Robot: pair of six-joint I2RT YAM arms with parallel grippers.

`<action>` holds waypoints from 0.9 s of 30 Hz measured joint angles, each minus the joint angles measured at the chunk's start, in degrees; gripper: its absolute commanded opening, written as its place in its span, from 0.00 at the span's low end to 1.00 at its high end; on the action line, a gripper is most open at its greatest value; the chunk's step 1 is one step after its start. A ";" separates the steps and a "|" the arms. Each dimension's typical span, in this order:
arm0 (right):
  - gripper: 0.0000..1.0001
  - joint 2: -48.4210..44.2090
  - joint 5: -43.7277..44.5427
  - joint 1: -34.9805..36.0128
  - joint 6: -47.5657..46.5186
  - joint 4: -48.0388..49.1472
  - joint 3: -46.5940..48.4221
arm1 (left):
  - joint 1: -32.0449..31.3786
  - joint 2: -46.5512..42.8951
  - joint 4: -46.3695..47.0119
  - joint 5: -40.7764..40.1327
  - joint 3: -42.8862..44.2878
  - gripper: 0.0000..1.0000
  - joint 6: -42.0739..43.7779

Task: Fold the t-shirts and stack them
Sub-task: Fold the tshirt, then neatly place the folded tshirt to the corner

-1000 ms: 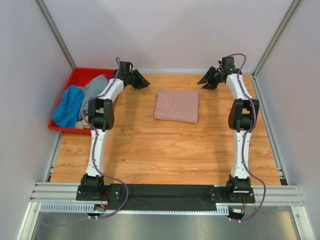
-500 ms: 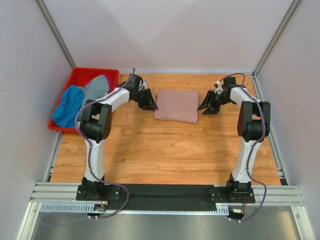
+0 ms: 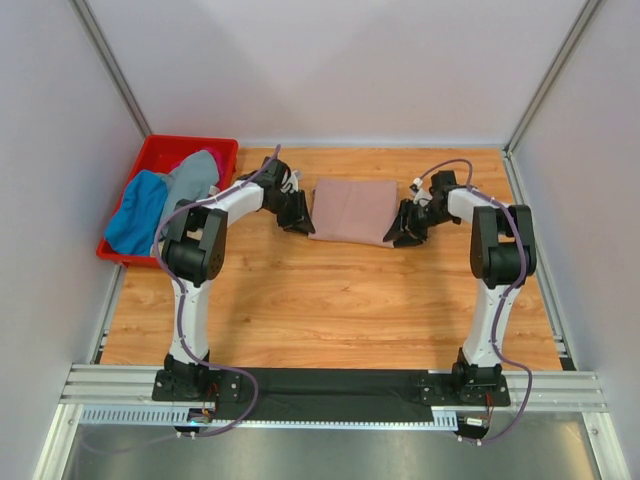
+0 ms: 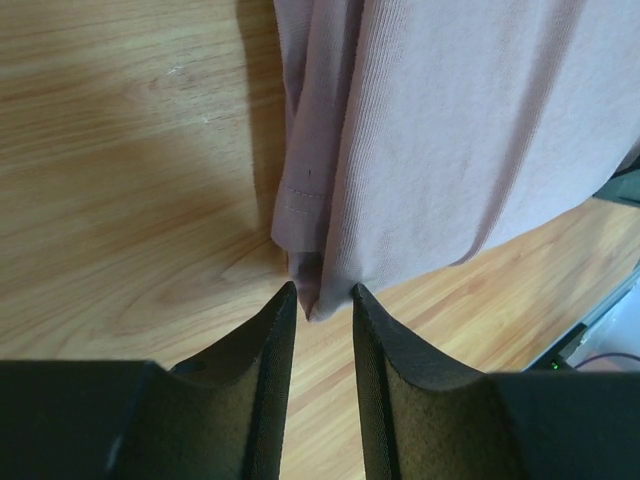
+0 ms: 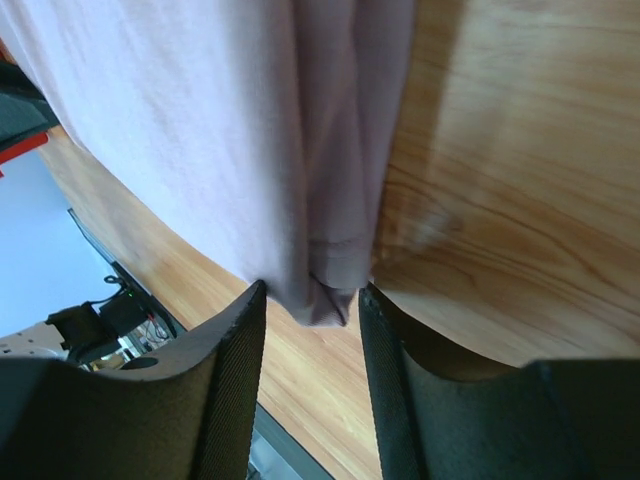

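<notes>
A dusty-pink t-shirt (image 3: 352, 212) lies folded into a rectangle in the middle of the table. My left gripper (image 3: 299, 220) is down at its near-left corner, and my right gripper (image 3: 402, 232) is at its near-right corner. In the left wrist view the left gripper (image 4: 323, 290) is open, with the tip of the pink shirt's (image 4: 450, 130) corner just between the fingertips and unpinched. In the right wrist view the right gripper (image 5: 312, 292) is open, and the layered corner of the pink shirt (image 5: 200, 120) sits loosely between its fingertips.
A red crate (image 3: 150, 150) stands at the table's far left with a blue shirt (image 3: 135, 215), a grey shirt (image 3: 190, 180) and a bit of magenta shirt (image 3: 208, 157) heaped in it. White walls close in the table on three sides.
Both grippers have come from the far edge of the table inward and down to the pink shirt's two near corners. The shirt has not moved.
</notes>
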 measured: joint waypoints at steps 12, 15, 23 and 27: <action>0.09 -0.96 0.46 1.84 -0.44 1.84 -2.40 | -0.44 0.00 0.46 1.84 -1.38 0.15 0.76; 0.00 -1.38 1.81 1.84 -0.42 1.77 -2.40 | -0.55 0.17 -0.52 1.38 -0.35 0.00 1.01; 0.00 -2.51 4.57 2.10 -0.57 1.16 -3.08 | -0.11 0.37 -6.10 -3.63 2.73 0.00 1.73; 0.00 -3.58 4.52 2.67 -0.48 1.29 -5.09 | 0.57 0.37 -8.50 -3.89 2.71 0.00 1.70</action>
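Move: The near-left corner of the folded t-shirt sits just about between the left hand's open fingertips, some 1 cm back and 1 cm lower. The shirt's middle is about 7 cm ahead and 14 cm to the right, and the red bin about 9 cm ahead and 43 cm to the left. For the right hand, the near-right corner lies around 1 cm back, 1 cm left and 1 cm below, with the shirt's middle roughly 10 cm ahead and 10 cm left. Both grippers shut on the two near corners of the folded t-shirt and pinch them, after each hand eases about 1 cm back, the right also about 1 cm left. With the cloth gripped, the left hand draws its corner some 2.5 cm to the left, away from the other hand, tilting slightly, while the right pulls its corner back towards the robot by about 1.5 cm, both staying low. ##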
